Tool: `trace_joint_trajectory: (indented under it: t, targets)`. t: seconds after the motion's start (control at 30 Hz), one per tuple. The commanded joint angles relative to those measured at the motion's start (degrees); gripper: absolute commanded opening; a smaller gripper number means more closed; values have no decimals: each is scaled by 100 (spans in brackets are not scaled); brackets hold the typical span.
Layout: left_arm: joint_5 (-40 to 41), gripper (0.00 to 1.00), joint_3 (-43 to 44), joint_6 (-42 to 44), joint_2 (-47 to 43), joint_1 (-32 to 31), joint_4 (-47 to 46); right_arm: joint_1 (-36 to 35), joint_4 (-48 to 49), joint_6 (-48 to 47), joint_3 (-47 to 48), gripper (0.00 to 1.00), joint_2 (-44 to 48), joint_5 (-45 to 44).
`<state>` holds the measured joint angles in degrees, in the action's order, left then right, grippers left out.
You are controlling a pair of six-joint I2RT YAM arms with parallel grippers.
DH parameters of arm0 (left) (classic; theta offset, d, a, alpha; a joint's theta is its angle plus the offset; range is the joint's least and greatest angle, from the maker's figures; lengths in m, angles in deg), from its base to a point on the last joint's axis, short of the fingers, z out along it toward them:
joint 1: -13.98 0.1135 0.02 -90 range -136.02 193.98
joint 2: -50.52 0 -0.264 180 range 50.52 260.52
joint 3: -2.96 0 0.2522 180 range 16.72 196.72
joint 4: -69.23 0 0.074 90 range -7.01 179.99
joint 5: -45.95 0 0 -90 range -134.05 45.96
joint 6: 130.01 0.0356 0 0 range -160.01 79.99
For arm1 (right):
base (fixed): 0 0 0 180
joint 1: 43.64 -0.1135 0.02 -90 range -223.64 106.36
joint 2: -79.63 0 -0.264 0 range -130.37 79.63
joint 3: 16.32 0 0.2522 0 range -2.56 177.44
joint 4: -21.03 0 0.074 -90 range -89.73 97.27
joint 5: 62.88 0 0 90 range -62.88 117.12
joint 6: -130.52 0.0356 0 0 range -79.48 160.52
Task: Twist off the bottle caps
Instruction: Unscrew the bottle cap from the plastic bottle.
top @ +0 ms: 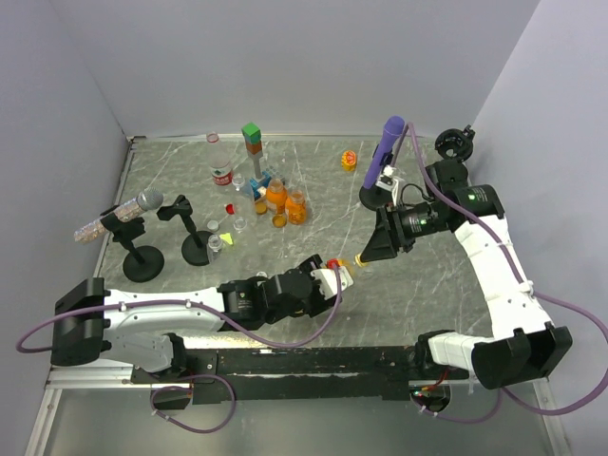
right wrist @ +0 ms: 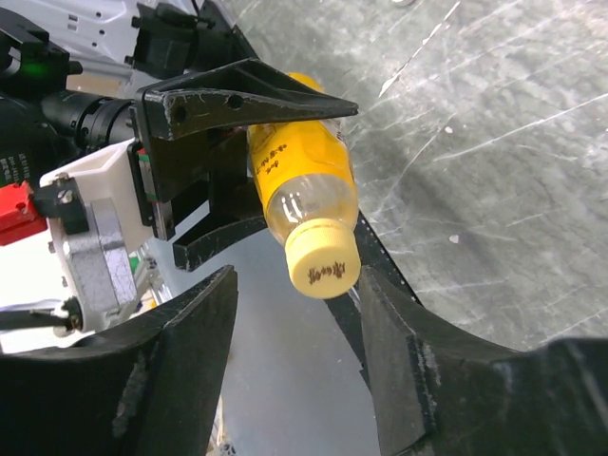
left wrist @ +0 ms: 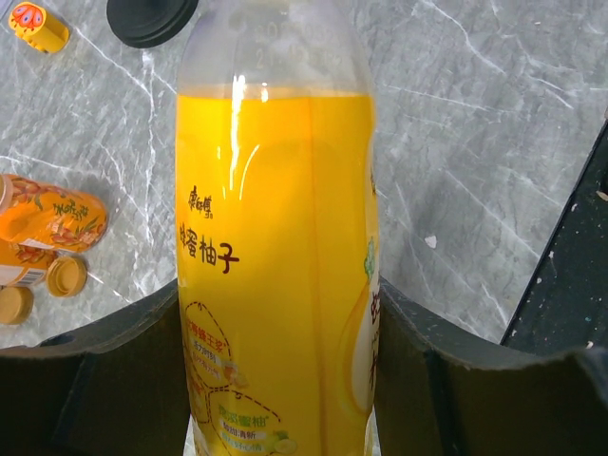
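Note:
A yellow juice bottle (left wrist: 275,237) lies held off the table near the front middle, with my left gripper (left wrist: 277,285) shut on its lower body. Its pale yellow cap (right wrist: 323,258) points toward the right arm. My right gripper (right wrist: 296,280) stands open around that cap: the right finger (right wrist: 399,332) is close beside it and the left finger (right wrist: 190,332) is a clear gap away. From above, the cap (top: 360,258) sits between my left gripper (top: 334,275) and my right gripper (top: 370,252).
More bottles (top: 275,195) cluster at the back middle by stacked green and orange blocks (top: 252,141). Loose red (top: 229,207) and yellow (top: 226,236) caps lie near them. A grey microphone (top: 142,201) stands left, a purple one (top: 391,133) back right.

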<state>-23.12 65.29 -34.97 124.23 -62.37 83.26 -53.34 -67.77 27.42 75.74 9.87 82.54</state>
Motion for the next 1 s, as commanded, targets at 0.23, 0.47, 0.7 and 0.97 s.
trace_joint_trajectory:
  t: [0.23,0.47,0.7,0.97]
  targets:
    - [263,6,407,-108,12,-99,-651,-200,-28,106,-140,57,-143,-31]
    - [307,6,389,-108,-15,-116,-634,-261,-71,36,-157,49,-187,39]
    - [237,6,381,-117,-24,-116,-564,-279,-186,-227,-8,21,-231,188]
    - [-1395,5,-199,50,-664,50,-792,-612,-818,-2552,308,7,-4,601]
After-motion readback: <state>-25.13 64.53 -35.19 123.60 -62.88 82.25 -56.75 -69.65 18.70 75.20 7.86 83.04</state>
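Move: The yellow bottle's cap sits just off the right fingertips, about 1 cm to their left and 1 cm below, level fore and aft. The bottle's body leans away from the cap, its middle some 7 cm left, 4 cm back and 8 cm below the right hand. The purple mic's stand is roughly 35 cm ahead, 4 cm right and 24 cm down. From the left hand, already round the body, the cap lies about 4 cm ahead, 7 cm right and 8 cm up. The bottle's cap gets pinched between the right fingers, which sink about 1.5 cm and edge slightly left onto it while closing from a loose straddle; then the right wrist begins rolling by under 10 degrees, counter-clockwise as seen from behind that hand. The left hand keeps its grip on the bottle's body almost still, drawing back roughly 1 cm only at the end. ##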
